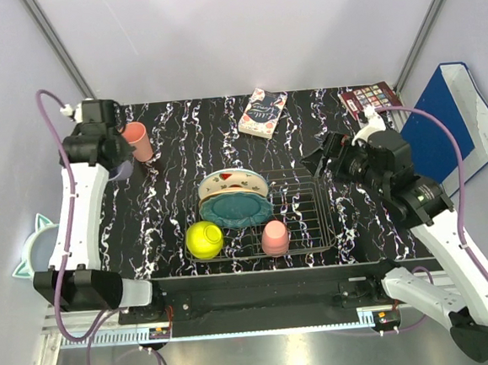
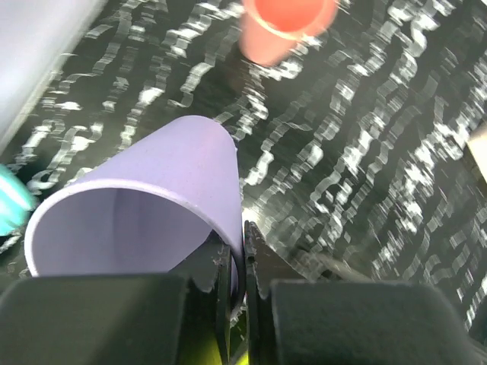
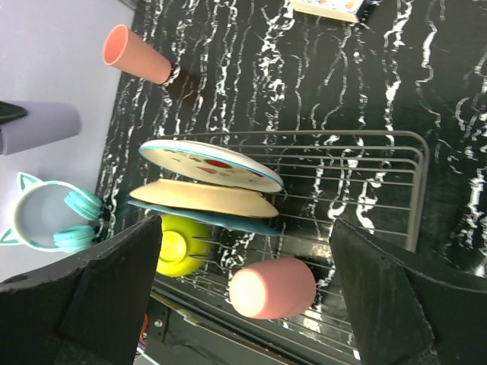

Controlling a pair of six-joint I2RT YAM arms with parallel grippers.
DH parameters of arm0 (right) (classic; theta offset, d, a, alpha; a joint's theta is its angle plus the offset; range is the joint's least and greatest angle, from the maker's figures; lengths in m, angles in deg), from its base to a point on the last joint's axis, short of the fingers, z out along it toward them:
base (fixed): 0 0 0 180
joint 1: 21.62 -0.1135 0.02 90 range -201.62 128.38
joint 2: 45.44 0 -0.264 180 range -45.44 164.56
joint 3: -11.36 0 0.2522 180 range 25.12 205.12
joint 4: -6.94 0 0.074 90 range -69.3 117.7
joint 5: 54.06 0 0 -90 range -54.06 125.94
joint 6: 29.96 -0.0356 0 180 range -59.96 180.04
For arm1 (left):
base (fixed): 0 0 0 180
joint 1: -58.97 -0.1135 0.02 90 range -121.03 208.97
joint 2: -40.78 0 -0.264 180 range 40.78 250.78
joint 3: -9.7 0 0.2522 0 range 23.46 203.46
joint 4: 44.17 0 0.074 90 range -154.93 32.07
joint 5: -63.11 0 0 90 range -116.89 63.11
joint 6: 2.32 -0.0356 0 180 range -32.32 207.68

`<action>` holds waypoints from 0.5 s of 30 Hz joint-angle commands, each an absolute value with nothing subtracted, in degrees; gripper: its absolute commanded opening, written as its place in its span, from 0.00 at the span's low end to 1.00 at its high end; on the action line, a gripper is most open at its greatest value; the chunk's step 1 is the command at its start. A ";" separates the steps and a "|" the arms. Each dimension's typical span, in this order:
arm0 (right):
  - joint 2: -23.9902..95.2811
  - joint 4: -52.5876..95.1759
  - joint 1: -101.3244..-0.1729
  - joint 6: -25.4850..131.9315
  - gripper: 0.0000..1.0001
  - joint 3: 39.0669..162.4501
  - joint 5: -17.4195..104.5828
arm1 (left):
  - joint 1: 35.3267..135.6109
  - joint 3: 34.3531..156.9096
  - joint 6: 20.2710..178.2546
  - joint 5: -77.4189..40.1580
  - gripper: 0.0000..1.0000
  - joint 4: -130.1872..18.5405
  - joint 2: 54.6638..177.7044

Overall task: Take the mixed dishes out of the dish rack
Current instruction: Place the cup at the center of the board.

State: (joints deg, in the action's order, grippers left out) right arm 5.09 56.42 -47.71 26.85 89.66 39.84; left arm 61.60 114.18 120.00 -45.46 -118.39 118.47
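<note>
The dish rack (image 1: 307,215) holds a white red-spotted plate (image 1: 231,182), a peach plate (image 3: 202,198), a teal plate (image 1: 236,208), a yellow-green bowl (image 1: 204,239) and a salmon-pink cup (image 1: 274,237) standing mouth down. A second salmon-pink cup (image 1: 138,141) stands on the table at the far left. My left gripper (image 1: 114,163) is beside it, shut on the rim of the lilac cup (image 2: 152,198), which it holds above the table's left edge. My right gripper (image 1: 323,163) is open and empty above the rack's right end (image 3: 380,167).
A pair of white and mint cat-eared headphones (image 1: 38,249) sits off the table's left edge. A book (image 1: 263,112) lies at the back centre and a booklet (image 1: 371,99) at the back right. A blue folder (image 1: 455,128) leans against the right wall.
</note>
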 commanded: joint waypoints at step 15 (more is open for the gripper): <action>-0.52 61.92 -47.55 28.58 1.00 89.11 33.92 | 48.69 126.20 119.94 -39.02 0.00 -115.23 139.91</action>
State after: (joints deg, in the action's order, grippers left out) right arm 0.63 61.60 -47.71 28.36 89.59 35.54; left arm 49.23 122.24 119.63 -40.67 -117.69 136.94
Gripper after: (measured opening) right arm 0.994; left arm 0.071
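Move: The held purple cup's goal, judged from its course, is the bare table some 9 cm ahead of the left hand, 7 cm to its left and about 24 cm below. The pink cup stands about 11 cm ahead, 2 cm right and 21 cm below. The standing plates are about 26 cm right and 7 cm back. From the right hand the goal lies roughly 54 cm left, 17 cm ahead and 27 cm lower. Keep the left fingers pinched on the purple cup's rim and carry the cup towards the bare table left of the pink cup: swing left about 7 cm while reaching forward some 5 cm, then sink ever faster, about 6 cm in all. Tip the fingers some 10 degrees more downward and turn slightly counter-clockwise. Ease the open, empty right gripper about 3 cm right and back. ##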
